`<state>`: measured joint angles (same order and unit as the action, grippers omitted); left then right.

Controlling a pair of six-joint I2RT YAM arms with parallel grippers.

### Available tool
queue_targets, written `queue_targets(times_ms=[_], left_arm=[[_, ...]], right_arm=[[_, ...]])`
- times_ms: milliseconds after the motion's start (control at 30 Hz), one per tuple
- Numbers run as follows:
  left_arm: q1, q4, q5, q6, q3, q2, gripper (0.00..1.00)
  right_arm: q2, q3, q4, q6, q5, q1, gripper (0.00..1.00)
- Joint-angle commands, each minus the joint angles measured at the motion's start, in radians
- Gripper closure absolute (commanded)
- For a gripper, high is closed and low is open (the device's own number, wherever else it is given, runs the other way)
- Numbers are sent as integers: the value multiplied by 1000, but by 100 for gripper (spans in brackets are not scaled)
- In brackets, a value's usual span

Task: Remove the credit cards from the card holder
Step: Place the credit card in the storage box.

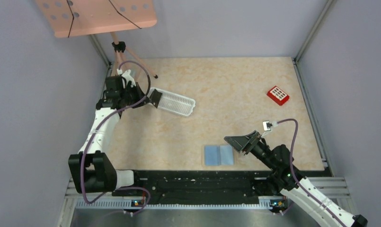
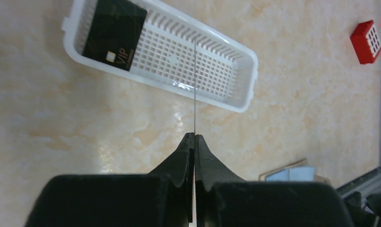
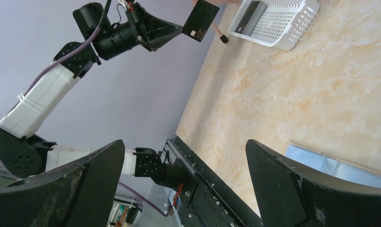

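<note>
The card holder lies open and flat near the table's front edge, blue-grey inside; it also shows in part in the right wrist view and the left wrist view. My left gripper is shut on a black credit card above the left end of the white basket. In the left wrist view that held card shows edge-on as a thin line rising from the gripper. Another black credit card lies inside the basket. My right gripper hangs open and empty just right of the card holder.
A red box with white squares sits at the right of the table. A pink perforated board on a stand rises at the back left. Grey walls close in both sides. The black rail runs along the front edge.
</note>
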<state>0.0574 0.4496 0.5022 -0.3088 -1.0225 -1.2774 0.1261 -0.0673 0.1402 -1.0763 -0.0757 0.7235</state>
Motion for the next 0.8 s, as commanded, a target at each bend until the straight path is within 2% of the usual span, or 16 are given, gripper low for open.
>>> queue_targets(times_ms=[0,367,767], left_arm=[[2,12,-146,143,-122,-62,100],[3,-23,-159,248,-236,-266,100],[3,-114,-166,252,-234,-354,100]], right_arm=[[-11,-52,6,42,2,-3,1],[-10,-81,-17,82,-4,-4,1],[11,-97,-22,104,6,-3,1]])
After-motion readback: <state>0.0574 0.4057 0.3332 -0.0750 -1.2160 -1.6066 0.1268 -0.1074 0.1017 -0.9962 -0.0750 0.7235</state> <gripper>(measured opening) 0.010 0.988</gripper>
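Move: About 8 cm straight ahead of the left hand, which already holds a credit card, and some 16 cm below lies the black card in the left end of the storage box. The box's middle is about 6 cm ahead and 7 cm to this hand's right; a tripod foot stands roughly 5 cm ahead and 14 cm to its left. From the right hand, the black card in the box is about 27 cm ahead, 38 cm left and 16 cm lower. Carrying the pinched card in to the box's left end, the left hand runs forward about 7 cm and some 4 cm left, nearly level at first, then sinks about 5 cm as the forward travel slows. The hand rolls about 15 degrees, its left side rising, and the fingers keep shut on the card. ##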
